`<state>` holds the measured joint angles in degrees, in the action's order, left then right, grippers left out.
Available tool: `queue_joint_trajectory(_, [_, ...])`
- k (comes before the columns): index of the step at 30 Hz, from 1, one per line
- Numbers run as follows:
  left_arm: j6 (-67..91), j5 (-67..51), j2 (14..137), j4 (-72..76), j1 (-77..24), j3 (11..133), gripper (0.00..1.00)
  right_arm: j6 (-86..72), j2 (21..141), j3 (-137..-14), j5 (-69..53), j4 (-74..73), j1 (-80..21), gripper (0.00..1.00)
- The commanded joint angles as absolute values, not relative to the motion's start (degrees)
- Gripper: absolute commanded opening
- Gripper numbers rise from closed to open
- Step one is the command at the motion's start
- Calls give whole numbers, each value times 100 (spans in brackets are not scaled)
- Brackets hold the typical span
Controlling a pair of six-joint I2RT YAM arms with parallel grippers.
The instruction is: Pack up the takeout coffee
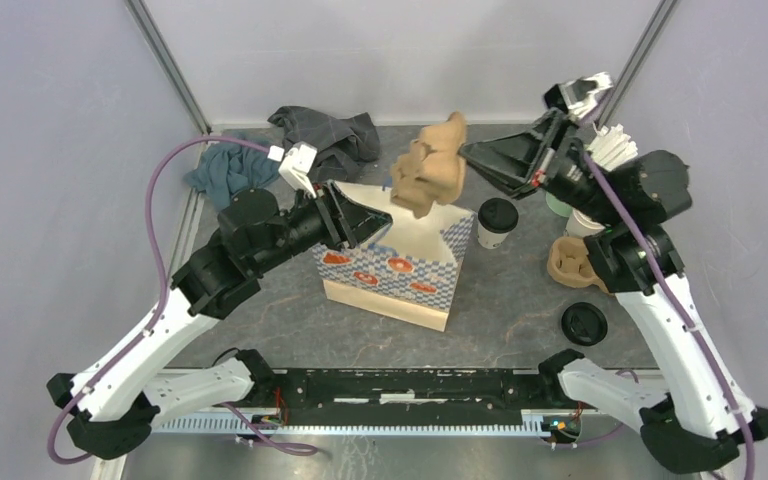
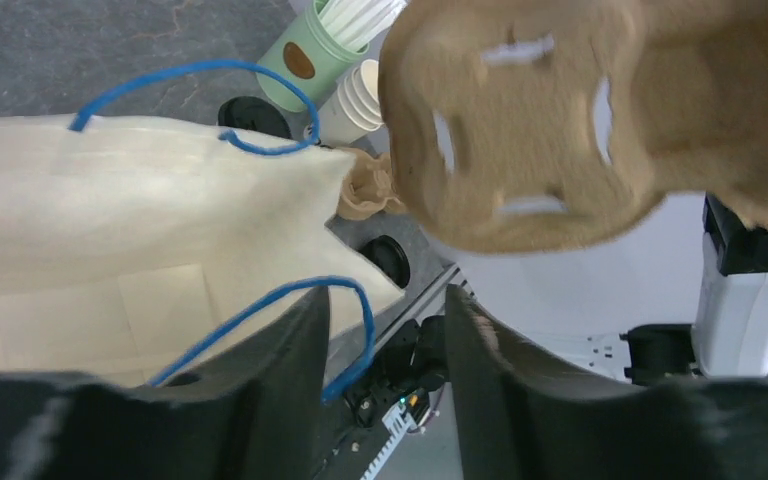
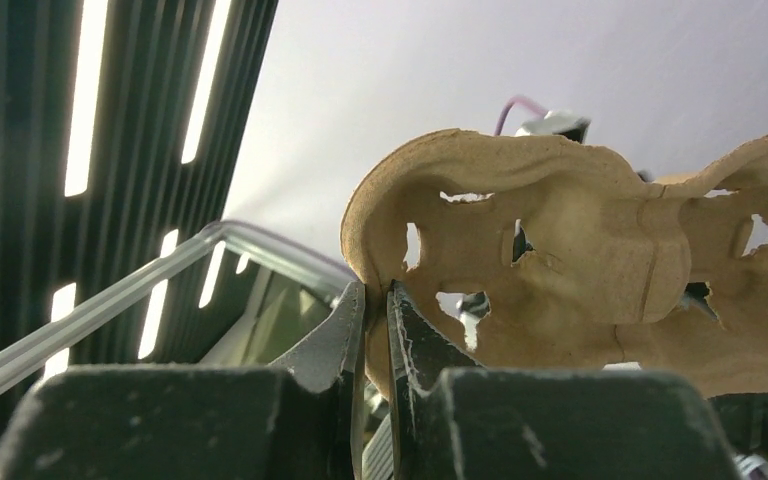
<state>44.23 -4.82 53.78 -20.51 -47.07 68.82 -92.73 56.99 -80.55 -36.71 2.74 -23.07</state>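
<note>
The takeout coffee [image 1: 497, 222], a cream cup with a black lid, stands on the table just right of the blue-patterned paper bag [image 1: 400, 275]; in the left wrist view only its lid [image 2: 253, 113] peeks over the bag [image 2: 110, 220]. My left gripper [image 1: 358, 216] [image 2: 388, 300] is open at the bag's left rim, with a blue handle [image 2: 360, 300] looping beside one finger. My right gripper [image 1: 466, 153] [image 3: 377, 290] is shut on the edge of a brown cardboard cup carrier [image 1: 428, 170] [image 2: 520, 120] [image 3: 560, 270], held in the air over the bag's opening.
A second brown carrier [image 1: 567, 262] and a loose black lid [image 1: 585, 324] lie at the right. A mint-green cup of straws [image 2: 325, 55] and a stack of lidless cups [image 2: 360, 95] stand behind them. Crumpled cloths [image 1: 325, 135] lie at the back left.
</note>
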Motion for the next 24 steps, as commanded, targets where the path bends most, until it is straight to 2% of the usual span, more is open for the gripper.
queue_joint_trajectory(1, [4120,-265,5092,-2777,-4729,7090,63,-9131,5985,-8382,-2645,-57,-3377,0])
queue_joint_trajectory(3, [3977,-68,5004,-3198,-4729,7383,73,-9077,6056,-8332,-2408,-112,-3641,0])
queue_joint_trajectory(6, [3816,505,5059,-4106,-4729,8216,82,-9050,6213,-8285,-2079,-39,-4084,0])
queue_joint_trajectory(9, [3822,1360,5390,-5299,-4728,9179,86,-8958,6277,-8291,-1674,-190,-4411,0])
queue_joint_trajectory(12, [4206,2529,5877,-6613,-4729,9988,87,-8881,6238,-8269,-1375,-560,-4501,0])
queue_joint_trajectory(14, [4191,2777,6327,-7169,-4726,10318,85,-8734,6132,-8240,-1068,-1016,-4513,0])
queue_joint_trajectory(17, [4265,2986,6569,-7288,-4712,10328,88,-8704,5894,-7894,-729,-1059,-4518,0])
queue_joint_trajectory(24, [3915,2150,6985,-6750,-4402,10032,91,-8551,5952,-7970,-517,-1734,-4517,0])
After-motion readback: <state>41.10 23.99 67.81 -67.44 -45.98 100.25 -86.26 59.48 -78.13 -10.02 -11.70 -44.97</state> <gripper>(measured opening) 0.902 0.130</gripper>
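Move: The bag is where the cup carrier in the right fingers is going. Its middle is about 10 cm left of the right hand, 5 cm ahead and 43 cm below. The lidded cup stands some 13 cm ahead, 10 cm to the right and 52 cm down; the other carrier 8 cm ahead, 29 cm right and 55 cm down. From the left hand, the bag's middle lies 4 cm ahead, 2 cm left and 26 cm below, its front handle right at the parting fingertips. The cup carrier, still pinched at its end, is carried left over the bag's mouth by the right hand, about 8 cm with a small swing back, while being lowered some 7 cm, the wrist tipping 15 degrees down. The left fingers open wide, free of the bag's handle, and that hand moves about 10 cm left, bobbing up and back down, rolling its left side up and turning counter-clockwise. ##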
